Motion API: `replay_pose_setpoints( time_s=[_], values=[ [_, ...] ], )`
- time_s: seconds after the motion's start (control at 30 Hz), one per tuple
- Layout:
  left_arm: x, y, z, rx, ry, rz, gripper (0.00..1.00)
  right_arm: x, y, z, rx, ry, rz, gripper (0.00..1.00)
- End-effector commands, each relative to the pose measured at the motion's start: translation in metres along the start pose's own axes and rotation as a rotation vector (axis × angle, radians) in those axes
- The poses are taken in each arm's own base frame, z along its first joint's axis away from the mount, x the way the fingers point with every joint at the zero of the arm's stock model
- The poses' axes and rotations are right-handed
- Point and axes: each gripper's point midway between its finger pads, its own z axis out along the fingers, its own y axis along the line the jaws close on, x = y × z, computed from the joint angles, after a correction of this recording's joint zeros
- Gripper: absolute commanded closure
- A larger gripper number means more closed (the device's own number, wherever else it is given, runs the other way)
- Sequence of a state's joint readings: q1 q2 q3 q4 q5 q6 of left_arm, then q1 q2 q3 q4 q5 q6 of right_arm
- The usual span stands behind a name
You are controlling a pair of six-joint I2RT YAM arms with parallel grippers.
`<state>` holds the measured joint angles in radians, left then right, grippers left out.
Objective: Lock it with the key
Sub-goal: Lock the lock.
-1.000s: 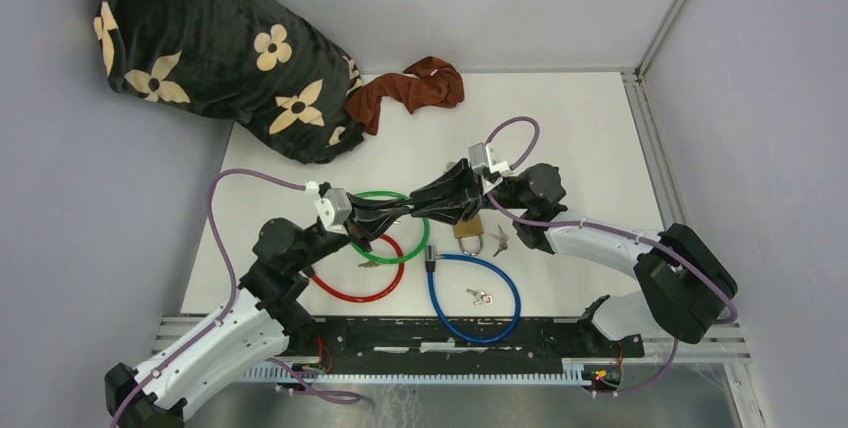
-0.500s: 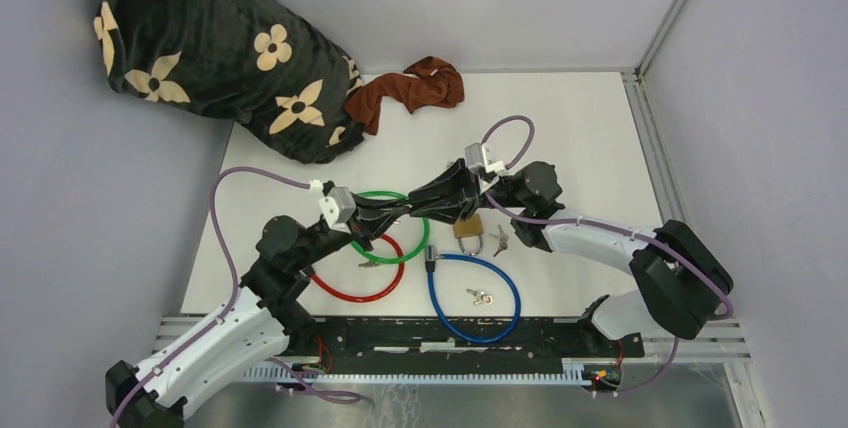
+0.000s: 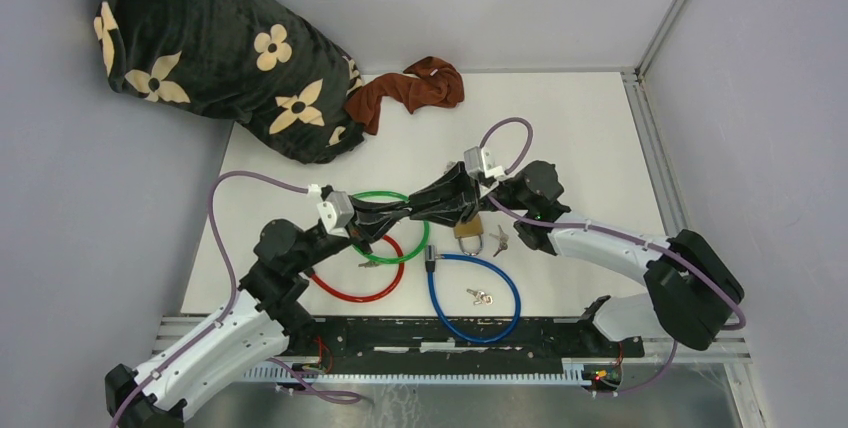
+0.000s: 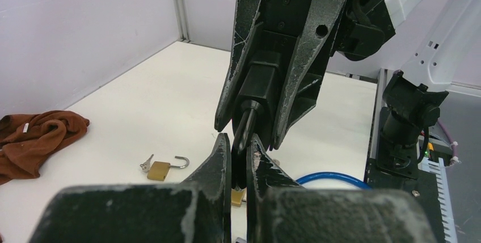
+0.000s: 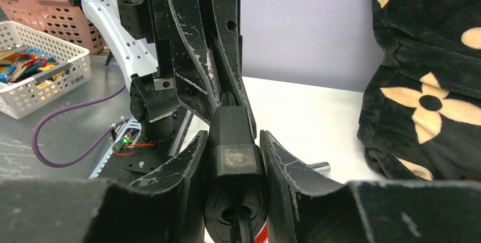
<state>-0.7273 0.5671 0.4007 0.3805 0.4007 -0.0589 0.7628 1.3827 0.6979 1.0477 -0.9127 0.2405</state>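
My two grippers meet nose to nose above the middle of the table. The right gripper is shut on the black lock body of a cable lock, keyhole facing its camera. Which cable it belongs to I cannot tell. The left gripper is shut on the dark head of the key. The key's shaft sits in the lock's keyhole. In the top view the lock and key are hidden between the fingers.
Green, red and blue cable loops lie below and in front of the grippers. A brass padlock with keys and loose keys lie near. An open-shackled padlock, brown cloth and black blanket lie farther back.
The right elbow has shifted slightly, and its cable has moved with it. Both grips and the left arm look unchanged.
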Motion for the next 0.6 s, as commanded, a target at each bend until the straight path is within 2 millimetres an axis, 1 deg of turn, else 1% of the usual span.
replay_pose_setpoints(
  time_s=[0.0,0.03,0.1,0.17,0.2,0.27,0.3,0.33,0.4,0.43,0.47,0.57],
  values=[
    [0.016,-0.055,-0.005,0.276,0.052,-0.053,0.98,0.036,0.058,0.033,-0.146,0.125,0.038,0.79],
    [0.015,-0.047,-0.006,0.239,0.044,-0.038,0.98,0.042,0.059,0.029,-0.144,0.149,0.042,0.69],
    [0.015,-0.035,-0.008,0.184,0.033,-0.015,0.98,0.048,0.061,0.022,-0.138,0.186,0.035,0.57],
    [0.015,-0.03,-0.01,0.162,0.025,0.01,0.98,0.05,0.062,0.013,-0.126,0.213,0.018,0.48],
    [0.015,-0.028,-0.012,0.157,0.027,0.03,0.98,0.051,0.063,0.007,-0.122,0.226,0.012,0.41],
    [0.018,-0.023,-0.015,0.143,0.04,0.073,0.98,0.051,0.062,-0.005,-0.099,0.248,-0.004,0.32],
    [0.022,-0.022,-0.017,0.138,0.054,0.092,0.98,0.049,0.06,-0.012,-0.084,0.252,-0.026,0.29],
    [0.025,-0.021,-0.019,0.137,0.067,0.112,0.98,0.05,0.058,-0.019,-0.062,0.267,-0.033,0.27],
    [0.034,-0.021,-0.023,0.139,0.097,0.131,0.98,0.047,0.054,-0.033,-0.018,0.289,-0.074,0.24],
    [0.037,-0.021,-0.025,0.138,0.106,0.131,0.98,0.048,0.053,-0.04,-0.003,0.308,-0.078,0.23],
    [0.038,-0.022,-0.026,0.139,0.11,0.125,0.98,0.047,0.052,-0.046,0.009,0.32,-0.091,0.22],
    [0.04,-0.029,-0.029,0.174,0.108,0.114,0.98,0.052,0.052,-0.066,0.019,0.388,-0.096,0.21]
  ],
)
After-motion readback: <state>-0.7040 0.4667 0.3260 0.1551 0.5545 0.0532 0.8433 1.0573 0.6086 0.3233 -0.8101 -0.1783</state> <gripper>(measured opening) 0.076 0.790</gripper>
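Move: Between the two hands, high over the table, the black padlock is already held: its body's middle lies about 4 cm right and 1 cm ahead of the left hand, which pinches its shackle, and about 3 cm left of the right hand, level with it ahead and in height. Some 26 cm below the right hand lie the blue cable's head, straight beneath, and the brass padlock, 5 cm ahead and 7 cm right. Opening wide, the right fingers let go of the black padlock's body, while that hand sinks about 6 cm and draws back 4 cm, then pulls right, away from it, tipping its fingertips down. The left hand keeps its pinch on the shackle and carries the padlock down some 6 cm and back 3 cm, fingers tilting down about 10 degrees. ##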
